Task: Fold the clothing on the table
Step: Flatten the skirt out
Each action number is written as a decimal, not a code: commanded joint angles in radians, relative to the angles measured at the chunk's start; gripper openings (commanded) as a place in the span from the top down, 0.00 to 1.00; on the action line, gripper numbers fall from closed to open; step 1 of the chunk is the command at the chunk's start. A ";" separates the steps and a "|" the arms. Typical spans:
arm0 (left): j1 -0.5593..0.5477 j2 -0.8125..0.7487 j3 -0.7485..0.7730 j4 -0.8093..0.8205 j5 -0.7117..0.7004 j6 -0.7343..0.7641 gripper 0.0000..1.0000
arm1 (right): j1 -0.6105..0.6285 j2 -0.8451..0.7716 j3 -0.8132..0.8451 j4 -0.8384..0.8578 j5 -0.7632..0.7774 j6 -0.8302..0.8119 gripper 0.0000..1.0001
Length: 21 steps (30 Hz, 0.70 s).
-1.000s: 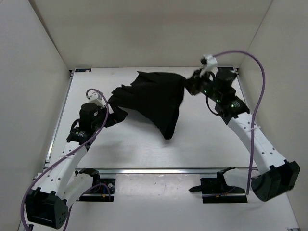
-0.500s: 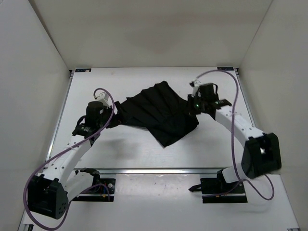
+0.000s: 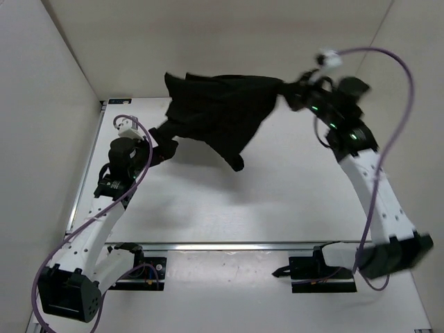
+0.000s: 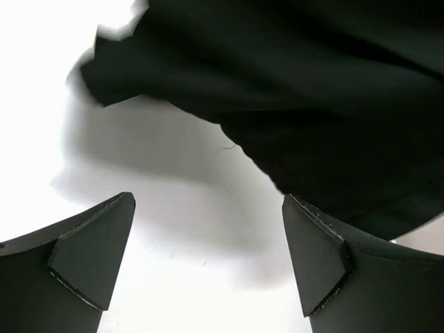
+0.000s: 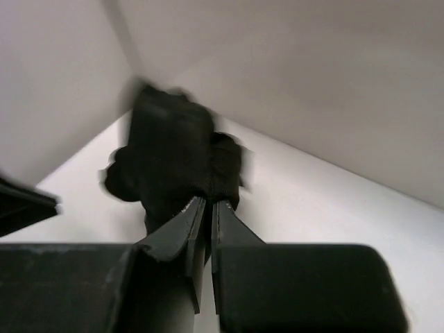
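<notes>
The black clothing hangs in the air above the far half of the white table, spread like a fan. My right gripper is raised high at the back right and is shut on one end of the clothing. The fabric's lower left end droops toward my left gripper, which stands wide open well above the table. In the left wrist view the clothing hangs just ahead of and above the open fingers, with only table between them.
White enclosure walls close in the table on the left, back and right. A silver rail runs along the near edge, with the arm mounts just below it.
My right gripper dipped low toward the middle of the table, then swung up and back to the right, lifting the clothing off the surface. The left arm shifted slightly left, still open.
</notes>
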State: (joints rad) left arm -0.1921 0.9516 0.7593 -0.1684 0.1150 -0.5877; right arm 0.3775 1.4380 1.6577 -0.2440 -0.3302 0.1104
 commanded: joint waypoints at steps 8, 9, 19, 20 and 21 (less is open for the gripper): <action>-0.058 0.042 0.091 0.012 0.032 -0.020 0.01 | -0.290 -0.065 -0.772 -0.029 0.045 0.124 1.00; -0.069 0.042 0.089 0.001 0.032 -0.017 0.01 | -0.260 -0.062 -0.788 -0.052 0.071 0.124 1.00; -0.092 0.147 0.132 -0.025 0.037 -0.006 0.02 | -0.088 0.126 -0.445 -0.135 -0.082 0.104 1.00; -0.092 0.148 0.136 -0.022 0.034 -0.001 0.01 | -0.039 0.157 -0.400 -0.159 -0.107 0.079 1.00; -0.073 0.160 0.133 -0.019 0.028 0.003 0.02 | -0.019 0.194 -0.301 -0.175 -0.128 0.055 1.00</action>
State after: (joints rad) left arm -0.2825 1.1118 0.8444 -0.1951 0.1421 -0.5945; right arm 0.2703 1.5715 1.1801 -0.4091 -0.3523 0.2298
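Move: The right hand, high up, holds the skirt by one end; the billowing skirt's middle is about 16 cm left, 2 cm back and 15 cm below, and the table spot it is bound for lies about 43 cm below, 5 cm left and 4 cm back. The left gripper is some 27 cm left, 7 cm back and 22 cm below. From the open left hand, that table spot is roughly 22 cm right, 3 cm ahead and 21 cm down. The right arm, still pinching the skirt's end, sweeps right by about 14 cm and whips down nearly 40 cm towards the table, drawing back a little as its wrist tips nearly 60 degrees fingers-down, then reverses near the bottom and pulls the end forward, left and up again by several centimetres. The empty left hand bobs up, sinks back lower and drifts a few centimetres right, fingers kept wide open. ##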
